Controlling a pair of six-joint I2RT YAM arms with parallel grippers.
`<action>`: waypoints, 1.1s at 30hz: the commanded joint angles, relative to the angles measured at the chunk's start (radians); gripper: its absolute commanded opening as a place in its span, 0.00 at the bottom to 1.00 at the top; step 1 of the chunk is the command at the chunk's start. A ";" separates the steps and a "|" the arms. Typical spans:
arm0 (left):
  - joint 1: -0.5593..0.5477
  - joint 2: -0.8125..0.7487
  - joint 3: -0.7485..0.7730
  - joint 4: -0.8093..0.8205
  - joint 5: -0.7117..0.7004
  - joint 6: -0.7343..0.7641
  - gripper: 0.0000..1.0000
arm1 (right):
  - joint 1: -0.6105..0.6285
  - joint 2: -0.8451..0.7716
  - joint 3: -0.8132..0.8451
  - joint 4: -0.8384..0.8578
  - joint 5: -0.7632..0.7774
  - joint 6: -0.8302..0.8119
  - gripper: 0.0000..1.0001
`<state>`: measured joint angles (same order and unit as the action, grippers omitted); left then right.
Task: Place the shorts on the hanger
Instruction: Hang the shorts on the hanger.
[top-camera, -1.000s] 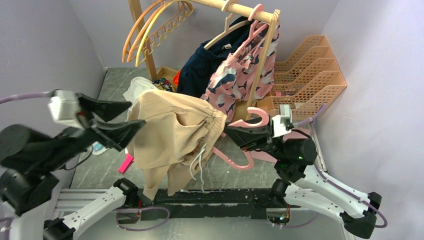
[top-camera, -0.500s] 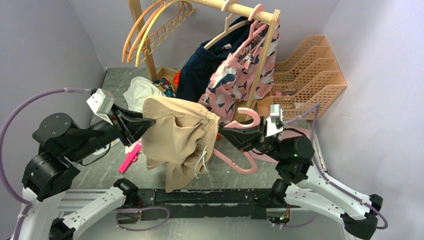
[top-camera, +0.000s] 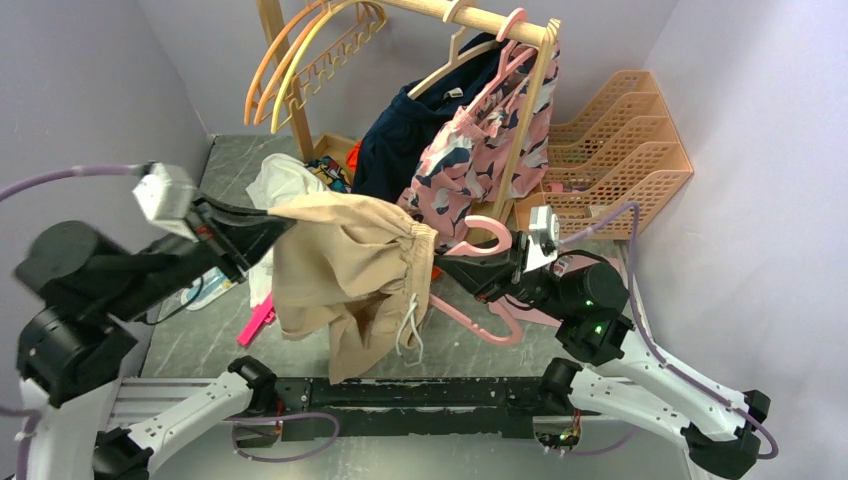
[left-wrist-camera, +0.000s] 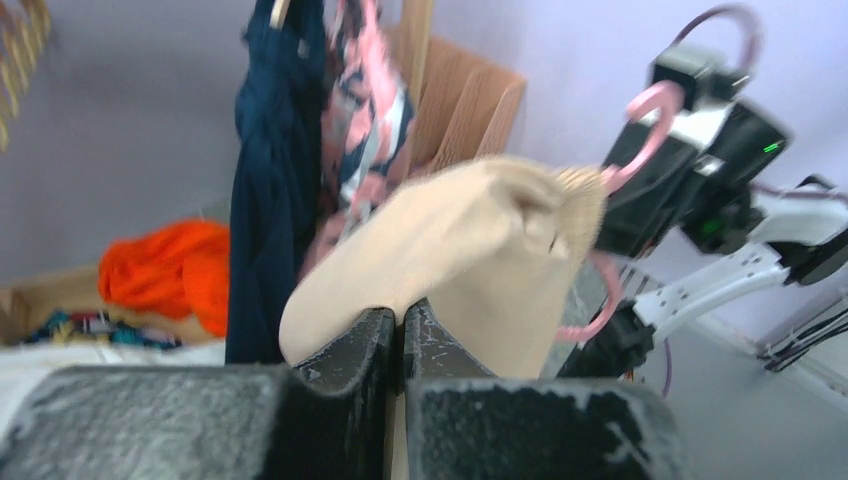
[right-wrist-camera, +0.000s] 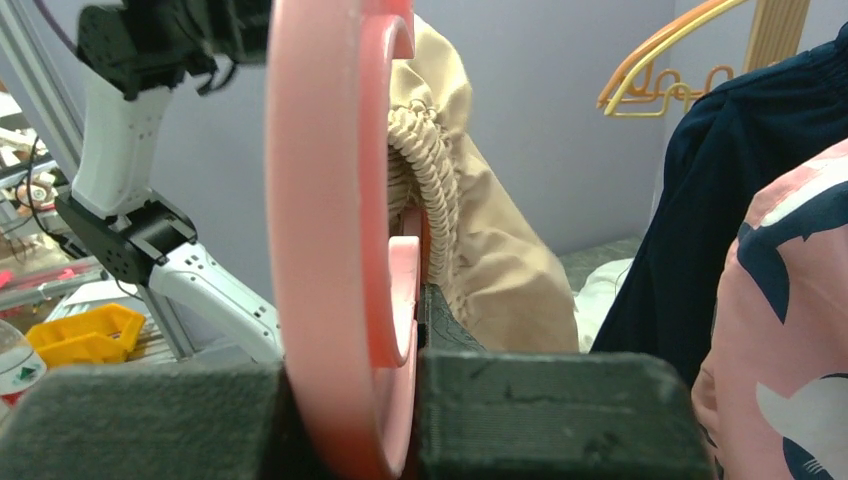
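The tan shorts (top-camera: 340, 265) hang bunched in mid-air between my two arms, white drawstring dangling below. My left gripper (top-camera: 272, 226) is shut on their left edge; in the left wrist view the fingers (left-wrist-camera: 370, 345) pinch beige fabric of the shorts (left-wrist-camera: 470, 225). My right gripper (top-camera: 452, 272) is shut on the pink hanger (top-camera: 487, 232), whose arm runs into the gathered waistband. In the right wrist view the hanger (right-wrist-camera: 330, 200) fills the jaws, and the shorts' waistband (right-wrist-camera: 430, 170) lies against it. The rest of the hanger's far arm is hidden by fabric.
A wooden rail at the back carries orange and yellow hangers (top-camera: 300, 60), a navy garment (top-camera: 410, 130) and a pink patterned garment (top-camera: 490, 150). A peach file rack (top-camera: 620, 150) stands at the right. A white cloth (top-camera: 280, 180) and a pink clip (top-camera: 255, 322) lie on the table.
My left gripper, wide open a second ago, moved in and shut on the shorts' left edge. The shorts bunched up. The right gripper with the hanger shifted slightly left.
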<state>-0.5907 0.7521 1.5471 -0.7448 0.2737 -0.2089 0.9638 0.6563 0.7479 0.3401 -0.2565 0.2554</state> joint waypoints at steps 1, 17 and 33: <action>0.005 -0.008 0.106 0.124 0.100 0.021 0.07 | -0.003 0.002 0.036 -0.050 -0.019 -0.029 0.00; 0.005 0.070 0.021 0.054 0.103 -0.003 0.22 | -0.003 0.012 0.011 0.037 -0.092 0.040 0.00; 0.005 -0.057 0.099 0.046 0.022 0.066 0.97 | -0.003 -0.070 -0.058 0.112 0.033 0.067 0.00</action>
<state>-0.5907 0.7212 1.6554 -0.8040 0.3012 -0.1535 0.9634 0.6052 0.6922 0.3782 -0.2462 0.3099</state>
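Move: The left hand already pinches the left end of the beige shorts, with the right hand's pink hanger about 17 cm to its right, 2 cm nearer the base and some 5 cm lower. From the left hand, the hanging navy shorts are roughly 16 cm ahead and 10 cm right, and the pink patterned shorts 15 cm ahead and 18 cm right, both lower. The beige shorts' middle lies about 10 cm left of the right hand, 1 cm back and 8 cm below. Still pinching the cloth, the left hand gives the shorts a quick lift of about 6 cm up and 3 cm back, the fingers tipping up some 10 degrees, then takes the cloth down and forward again, easing a couple of centimetres right towards the hanger, opens wide to let go, and draws away back, left and up by about 6 cm. The right hand keeps its grip on the hanger inside the waistband, dipping about 2 cm and then rising most of the way back. ##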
